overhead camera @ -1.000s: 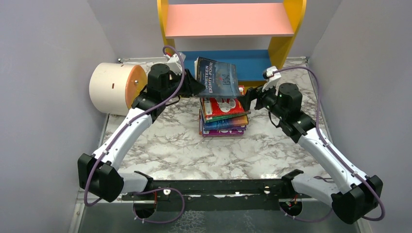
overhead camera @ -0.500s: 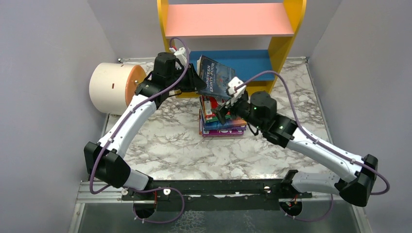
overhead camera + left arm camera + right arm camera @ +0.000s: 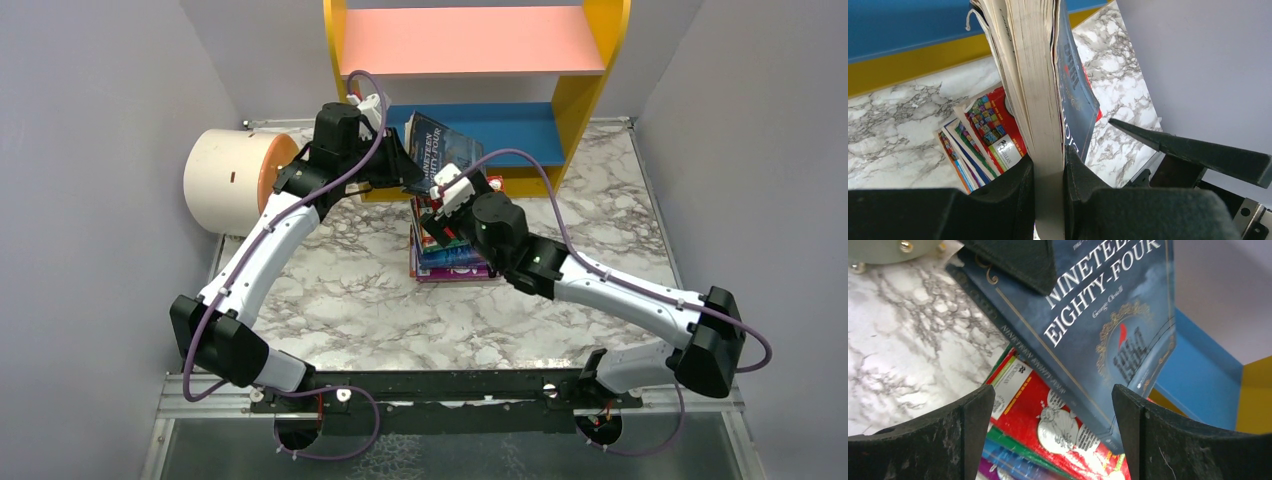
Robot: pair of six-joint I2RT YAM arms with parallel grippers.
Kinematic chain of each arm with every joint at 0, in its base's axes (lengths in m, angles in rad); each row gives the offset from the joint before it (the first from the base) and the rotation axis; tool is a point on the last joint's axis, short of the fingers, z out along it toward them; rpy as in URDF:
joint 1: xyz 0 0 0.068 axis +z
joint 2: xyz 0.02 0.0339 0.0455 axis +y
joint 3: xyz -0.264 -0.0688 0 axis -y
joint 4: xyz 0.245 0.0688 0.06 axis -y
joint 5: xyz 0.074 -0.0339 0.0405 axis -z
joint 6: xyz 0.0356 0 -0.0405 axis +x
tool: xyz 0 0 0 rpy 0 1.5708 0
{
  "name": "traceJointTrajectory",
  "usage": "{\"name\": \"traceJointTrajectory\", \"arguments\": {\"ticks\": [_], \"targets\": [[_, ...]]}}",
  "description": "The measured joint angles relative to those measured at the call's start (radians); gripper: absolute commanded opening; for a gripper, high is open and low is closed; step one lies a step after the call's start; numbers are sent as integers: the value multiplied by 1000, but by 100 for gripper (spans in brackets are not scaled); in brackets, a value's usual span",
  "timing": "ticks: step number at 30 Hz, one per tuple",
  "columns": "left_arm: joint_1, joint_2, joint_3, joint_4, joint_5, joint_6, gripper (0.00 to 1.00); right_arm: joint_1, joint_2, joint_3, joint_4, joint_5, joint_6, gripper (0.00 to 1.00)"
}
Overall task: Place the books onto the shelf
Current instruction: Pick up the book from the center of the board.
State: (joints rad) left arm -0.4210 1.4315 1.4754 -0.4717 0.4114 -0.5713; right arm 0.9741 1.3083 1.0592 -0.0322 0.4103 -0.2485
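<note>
My left gripper (image 3: pixel 405 176) (image 3: pixel 1049 167) is shut on the lower edge of a dark blue book (image 3: pixel 441 148) (image 3: pixel 1034 75) titled "Nineteen Eighty-Four" (image 3: pixel 1098 320). It holds the book tilted in the air, just in front of the shelf's blue lower board (image 3: pixel 525 128). Below it lies a stack of books (image 3: pixel 448 262) (image 3: pixel 985 132) with a red one (image 3: pixel 1048 427) on top. My right gripper (image 3: pixel 437 214) (image 3: pixel 1053 391) hovers open over that stack, under the blue book's lower corner, touching nothing. The shelf has yellow sides (image 3: pixel 592 60) and a pink upper board (image 3: pixel 470 40).
A cream cylinder with an orange end (image 3: pixel 236 180) lies on its side left of my left arm. Grey walls close in the marble table (image 3: pixel 350 300) on both sides. One finger of my right gripper (image 3: pixel 1193 150) shows close beside the held book.
My right arm has swung left from beside the blue book to above the stack, its jaws narrowing slightly. My left gripper has kept the book nearly in place.
</note>
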Motion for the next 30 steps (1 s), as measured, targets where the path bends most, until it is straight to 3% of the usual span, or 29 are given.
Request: {"name": "traceJointTrajectory", "arguments": {"ticks": [10, 18, 30], "targets": [[0, -8, 0, -28, 13, -11, 0, 2, 114, 17, 128, 132, -118, 78], [0, -42, 0, -24, 21, -20, 0, 7, 118, -2, 222, 195, -179, 60], [0, -48, 0, -24, 19, -43, 3, 23, 131, -30, 220, 206, -282, 10]]}}
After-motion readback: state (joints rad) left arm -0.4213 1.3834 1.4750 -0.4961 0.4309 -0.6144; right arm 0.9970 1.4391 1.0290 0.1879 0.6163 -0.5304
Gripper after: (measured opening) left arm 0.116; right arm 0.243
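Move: The Nineteen Eighty-Four book hangs clear of the stack in the left hand's pinch. Its middle is about 8 cm ahead of the open right hand, 1 cm left and 4 cm higher; from the left hand, roughly 6 cm ahead and 6 cm right, about level. Measured from the right hand, the red book on top of the stack is 2 cm ahead, 2 cm right and 12 cm below; the blue shelf board is about 16 cm ahead, 2 cm right and some 14 cm below. The book's lower spine is taken between the right fingers as that hand pushes forward about 4 cm, its fingers tilting up some 10 degrees and rolling left side down, then halts and closes from wide open onto the spine, sinking a little at the end. The left hand keeps its pinch on the page edge, drawing back and lifting about 1.5 cm each. ##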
